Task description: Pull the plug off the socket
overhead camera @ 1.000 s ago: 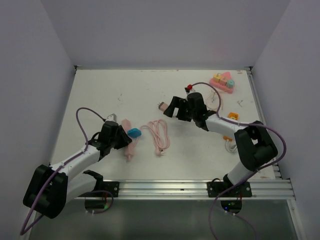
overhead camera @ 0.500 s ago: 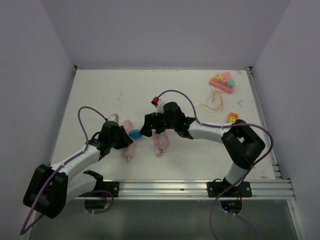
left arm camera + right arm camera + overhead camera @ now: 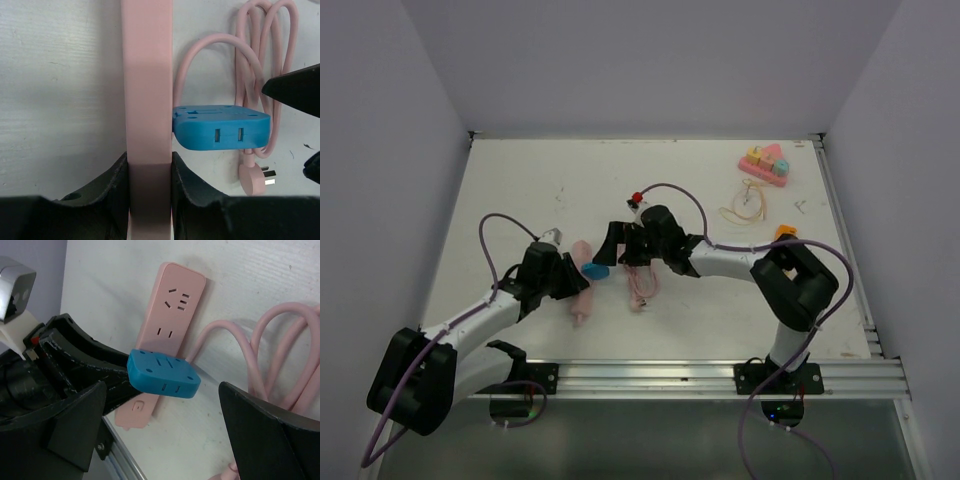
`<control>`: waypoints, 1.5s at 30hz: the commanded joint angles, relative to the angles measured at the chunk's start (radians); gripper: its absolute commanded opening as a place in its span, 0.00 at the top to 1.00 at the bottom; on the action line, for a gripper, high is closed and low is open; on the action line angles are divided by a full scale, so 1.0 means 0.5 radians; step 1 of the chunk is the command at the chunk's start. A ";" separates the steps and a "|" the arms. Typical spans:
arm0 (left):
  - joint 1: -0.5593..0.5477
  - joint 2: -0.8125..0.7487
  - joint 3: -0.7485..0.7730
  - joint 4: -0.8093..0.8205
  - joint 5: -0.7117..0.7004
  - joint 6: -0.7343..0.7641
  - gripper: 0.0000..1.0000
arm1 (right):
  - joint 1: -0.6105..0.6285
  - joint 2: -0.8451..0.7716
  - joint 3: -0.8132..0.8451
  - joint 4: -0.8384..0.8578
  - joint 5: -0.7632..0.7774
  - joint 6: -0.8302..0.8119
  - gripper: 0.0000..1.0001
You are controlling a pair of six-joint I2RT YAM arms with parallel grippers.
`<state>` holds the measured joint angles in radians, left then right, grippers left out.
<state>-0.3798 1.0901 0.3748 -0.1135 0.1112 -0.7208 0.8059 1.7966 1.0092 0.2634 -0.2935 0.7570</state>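
A pink socket strip [image 3: 581,302] [image 3: 147,75] [image 3: 172,305] lies flat on the table left of centre. A blue plug [image 3: 594,270] [image 3: 220,127] [image 3: 162,372] sits in its side. My left gripper [image 3: 566,281] [image 3: 148,170] is shut on the strip's middle, one finger against each long edge. My right gripper [image 3: 604,257] [image 3: 161,389] is open, its two fingers standing wide on either side of the blue plug without touching it. Both right fingers show at the edge of the left wrist view.
The strip's pink cable [image 3: 642,278] [image 3: 257,45] lies coiled just right of the plug, ending in a pink pronged plug [image 3: 254,177]. At the far right are a toy block set [image 3: 765,163], a yellow band [image 3: 744,209] and a small orange piece [image 3: 785,233].
My right arm has swung left from the middle of the table, and its open jaws now straddle the blue plug. The left gripper and strip have stayed put.
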 commanded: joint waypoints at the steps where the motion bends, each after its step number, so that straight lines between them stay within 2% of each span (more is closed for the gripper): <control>1: 0.008 -0.014 -0.053 0.055 0.103 0.009 1.00 | 0.023 0.048 0.009 0.121 0.047 0.357 0.01; 5: 0.008 -0.023 -0.068 0.064 0.103 0.000 1.00 | 0.060 0.098 0.068 0.041 0.087 0.434 0.01; 12: 0.008 -0.066 -0.075 0.067 0.087 -0.007 1.00 | 0.103 0.202 0.080 0.093 0.066 0.563 0.02; 21: 0.008 -0.079 -0.099 0.092 0.084 -0.025 1.00 | 0.115 0.254 0.099 0.209 0.059 0.646 0.12; 32: 0.008 -0.091 -0.111 0.104 0.072 -0.046 1.00 | 0.115 0.242 0.095 0.222 0.121 0.729 0.12; 35: 0.008 -0.097 -0.108 0.101 0.063 -0.046 1.00 | 0.112 0.254 0.089 0.222 0.130 0.750 0.21; 39: 0.008 -0.100 -0.105 0.086 0.032 -0.049 1.00 | 0.112 0.254 0.077 0.203 0.142 0.744 0.46; 41: 0.008 -0.109 -0.105 0.068 -0.001 -0.059 1.00 | 0.112 0.248 0.068 0.194 0.145 0.741 0.53; 42: 0.008 -0.109 -0.108 0.061 -0.014 -0.062 1.00 | 0.115 0.236 0.065 0.179 0.145 0.729 0.63; 44: 0.008 -0.121 -0.108 0.028 -0.078 -0.077 1.00 | 0.112 0.217 0.043 0.170 0.151 0.722 0.73; 45: 0.008 -0.128 -0.114 0.012 -0.099 -0.086 1.00 | 0.112 0.196 0.034 0.160 0.154 0.710 0.81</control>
<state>-0.3798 1.0462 0.3313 -0.0776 0.1146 -0.7513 0.8574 1.9198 1.0229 0.3370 -0.2485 1.1213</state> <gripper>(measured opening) 0.344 0.683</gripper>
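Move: Just to the left of the open right fingers is the blue plug, still in its socket, about 4 cm left, 1 cm back and 4 cm below. The pink strip that carries it has its middle some 7 cm left and 4 cm back of the right hand, about 5 cm lower; the coiled pink cable lies roughly 8 cm right and 3 cm back, 8 cm down. From the left hand, which already grips the strip, the blue plug is about 4 cm ahead and 4 cm right, a touch higher. Sinking about 4 cm towards the blue plug while easing left and 2 cm back, the right hand tips its fingers some 15 degrees further down, then comes back up a little as it slides on left to straddle the plug. There the fingers close by about a third and pinch its two ends, while the left hand keeps the strip held nearly still. ##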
